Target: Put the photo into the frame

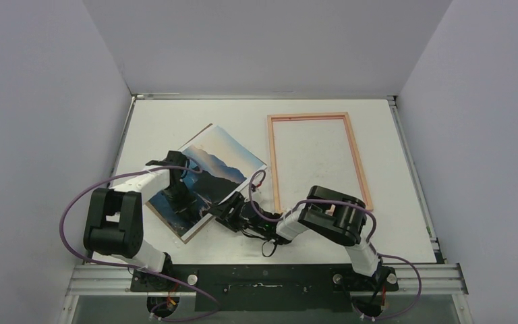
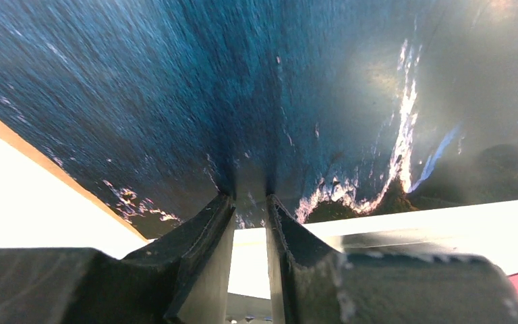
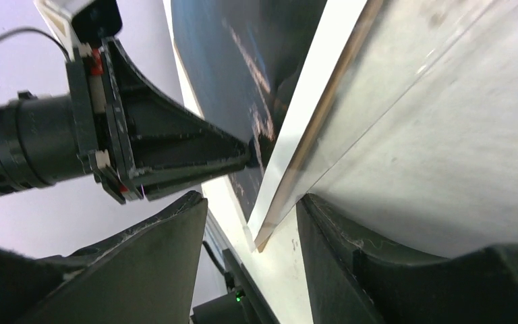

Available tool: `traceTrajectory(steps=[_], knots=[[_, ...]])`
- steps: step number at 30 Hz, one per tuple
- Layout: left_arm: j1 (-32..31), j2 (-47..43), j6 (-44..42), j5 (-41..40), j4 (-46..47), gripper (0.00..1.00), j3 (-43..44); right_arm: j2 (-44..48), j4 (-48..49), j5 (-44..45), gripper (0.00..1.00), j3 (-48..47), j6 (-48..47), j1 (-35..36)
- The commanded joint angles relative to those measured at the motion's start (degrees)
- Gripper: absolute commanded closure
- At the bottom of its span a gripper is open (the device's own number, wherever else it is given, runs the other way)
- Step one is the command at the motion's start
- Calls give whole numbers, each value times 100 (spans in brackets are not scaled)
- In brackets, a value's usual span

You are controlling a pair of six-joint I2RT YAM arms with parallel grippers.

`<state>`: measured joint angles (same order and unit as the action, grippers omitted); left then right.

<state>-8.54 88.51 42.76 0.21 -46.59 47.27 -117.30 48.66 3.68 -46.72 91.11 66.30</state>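
Observation:
The photo (image 1: 219,158), blue sea with dark mountains, lies askew left of centre, with a brown edge (image 2: 40,156) showing under it. My left gripper (image 1: 175,197) stands on the print's near half, fingertips touching the sea area (image 2: 175,88); its jaws (image 2: 249,199) are a narrow gap apart with nothing between them. My right gripper (image 1: 217,214) is open at the photo's near right edge. That white-bordered edge is at its fingers (image 3: 253,202), unclamped. The frame (image 1: 274,162) lies flat to the right, peach-wood side up, apart from both grippers.
The left gripper (image 3: 246,154) shows in the right wrist view, tips on the photo. Grey walls close the table on three sides. A metal rail (image 1: 270,278) carrying both arm bases runs along the near edge. Purple cables loop beside each arm.

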Motion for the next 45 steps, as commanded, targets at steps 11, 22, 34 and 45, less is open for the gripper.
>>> traceTrajectory(steps=[11, 22, 34, 45], knots=[[-101, 150, -21, 414, 129, 77, -379, 180, 428, 77, 49, 101, -548, -627], [-192, 466, -175, 295, 186, 77, -394, -48, 987, -99, 58, -48, -644, -821], [-250, 599, -206, 233, 191, 77, -337, -285, 1540, -161, 79, 72, -249, -799], [-253, 352, -250, 303, -60, 78, -108, -383, 1379, -324, 95, -4, -221, -786]])
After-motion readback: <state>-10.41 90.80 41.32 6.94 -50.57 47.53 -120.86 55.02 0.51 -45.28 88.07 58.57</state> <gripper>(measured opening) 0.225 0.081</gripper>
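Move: The photo lies on the brown board, its middle about 10 cm ahead of the right hand and 3 cm to its left. The stretch of the board's right-hand edge to be gripped is some 5 cm ahead, 3 cm right and 2 cm below. The frame stands about 17 cm ahead and 31 cm right. From the left hand, already down on the photo, the photo's middle is roughly 8 cm ahead and 5 cm right. Along the board's right-hand edge the right hand slides about 5 cm forward and 3 cm right, then sinks a little while its half-open fingers close almost shut, pinching the edge of the stack. Meanwhile the left fingertips keep pressing on the photo and shift some 3 cm back and to the right, towards that same edge, the wrist tilting slightly. ##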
